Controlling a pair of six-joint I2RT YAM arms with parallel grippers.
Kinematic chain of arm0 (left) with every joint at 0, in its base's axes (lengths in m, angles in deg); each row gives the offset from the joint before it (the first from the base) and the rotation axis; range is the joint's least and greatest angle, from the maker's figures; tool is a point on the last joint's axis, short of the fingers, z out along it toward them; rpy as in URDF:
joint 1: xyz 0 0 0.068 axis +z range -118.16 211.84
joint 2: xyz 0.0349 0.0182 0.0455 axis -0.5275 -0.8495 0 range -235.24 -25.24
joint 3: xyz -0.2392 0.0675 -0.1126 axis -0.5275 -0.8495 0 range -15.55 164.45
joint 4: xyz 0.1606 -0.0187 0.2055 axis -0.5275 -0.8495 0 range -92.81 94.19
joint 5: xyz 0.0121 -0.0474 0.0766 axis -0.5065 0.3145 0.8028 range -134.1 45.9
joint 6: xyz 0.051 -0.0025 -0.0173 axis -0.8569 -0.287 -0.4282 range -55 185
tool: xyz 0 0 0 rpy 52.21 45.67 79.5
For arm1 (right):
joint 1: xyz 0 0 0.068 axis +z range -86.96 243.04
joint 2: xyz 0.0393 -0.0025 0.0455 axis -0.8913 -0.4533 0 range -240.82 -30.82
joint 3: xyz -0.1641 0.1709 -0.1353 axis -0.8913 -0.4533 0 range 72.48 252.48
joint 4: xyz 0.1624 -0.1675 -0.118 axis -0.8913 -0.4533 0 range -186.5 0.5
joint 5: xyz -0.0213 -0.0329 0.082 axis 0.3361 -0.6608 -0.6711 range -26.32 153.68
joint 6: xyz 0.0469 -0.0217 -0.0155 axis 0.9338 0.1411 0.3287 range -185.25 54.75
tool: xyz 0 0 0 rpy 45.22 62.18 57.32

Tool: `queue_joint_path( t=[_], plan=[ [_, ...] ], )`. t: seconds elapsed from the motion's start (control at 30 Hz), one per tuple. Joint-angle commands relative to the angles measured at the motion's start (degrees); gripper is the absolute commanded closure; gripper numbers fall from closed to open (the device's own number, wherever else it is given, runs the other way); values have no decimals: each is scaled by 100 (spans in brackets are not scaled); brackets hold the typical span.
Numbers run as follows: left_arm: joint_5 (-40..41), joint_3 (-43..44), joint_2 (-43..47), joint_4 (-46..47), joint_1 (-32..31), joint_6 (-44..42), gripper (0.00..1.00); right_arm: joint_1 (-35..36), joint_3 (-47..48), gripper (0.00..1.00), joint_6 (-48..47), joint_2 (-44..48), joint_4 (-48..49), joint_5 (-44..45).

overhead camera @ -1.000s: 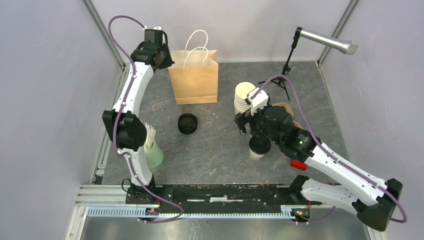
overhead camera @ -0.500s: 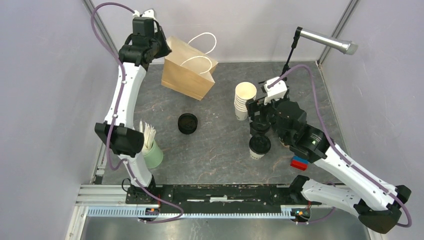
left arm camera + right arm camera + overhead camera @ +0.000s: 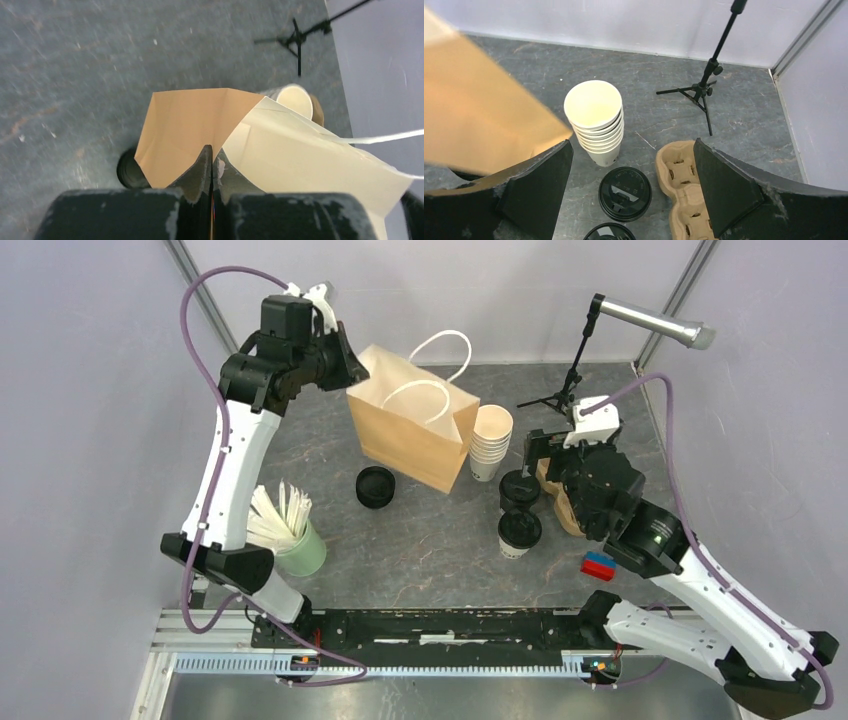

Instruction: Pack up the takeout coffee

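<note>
Two takeout coffee cups with black lids stand right of centre, one [image 3: 519,490] behind the other [image 3: 519,531]; the right wrist view shows their lids [image 3: 625,186] [image 3: 610,232]. My right gripper [image 3: 545,462] [image 3: 632,144] hangs open above and just behind them, nothing between its fingers. My left gripper [image 3: 350,365] [image 3: 212,152] is shut on the rim of the brown paper bag [image 3: 415,435] [image 3: 185,125]. The bag hangs tilted, mouth open, white handles loose.
A stack of lidless cream cups [image 3: 490,440] [image 3: 594,107] stands against the bag's right edge. A brown pulp cup carrier [image 3: 560,502] [image 3: 679,185] lies right of the coffees. Also here: black lid pile [image 3: 375,487], green cup of sticks [image 3: 300,545], microphone stand [image 3: 568,390], red-blue block [image 3: 598,565].
My left gripper has carried the bag rightward and forward, tilting it until it reaches the cup stack. My right arm has drawn back to the right, off the coffees.
</note>
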Motion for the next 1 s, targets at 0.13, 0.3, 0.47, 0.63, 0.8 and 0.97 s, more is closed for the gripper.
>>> queue_joint_path(
  t=[0.13,0.3,0.47,0.63,0.8,0.97],
  plan=[
    [-1189,-1072,757,-944,-239,-794,98,-17,352,2,738,284,-362,328],
    [-1625,-1741,916,-645,-736,-1068,97,-15,270,2,915,327,-521,222],
    [-1972,-2024,816,-217,-1112,-1282,97,-17,346,2,1237,204,-856,63],
    [-2121,-2255,714,271,-1184,-1480,92,-11,401,2,1464,83,-1144,120],
    [-2155,-2384,544,359,-1203,-1694,86,-15,407,2,1567,-17,-1336,179],
    [-2057,-2201,410,515,-1204,-1744,69,-45,899,2,1606,-562,-2117,393]
  ],
)
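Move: The left gripper already holds the open paper bag by its rim. The free spot for the bag lies about 19 cm back, 14 cm right and some 39 cm below. The near lidded cup stands roughly 17 cm right of that spot, the far one about 10 cm beyond the near cup. The loose black lid is 5 cm back, almost below the gripper. From the right gripper, the spot is some 24 cm left, 7 cm back and 35 cm down. Bring the left gripper, still pinching the bag's rim, down about 11 cm and back by as much, swinging some 9 cm right towards the open table left of the lidded cups, and turn it about 35 degrees clockwise. Near the end, start parting the fingers a little around the rim. Let the empty right gripper sink about 3 cm, wide open, tipping down slightly. ##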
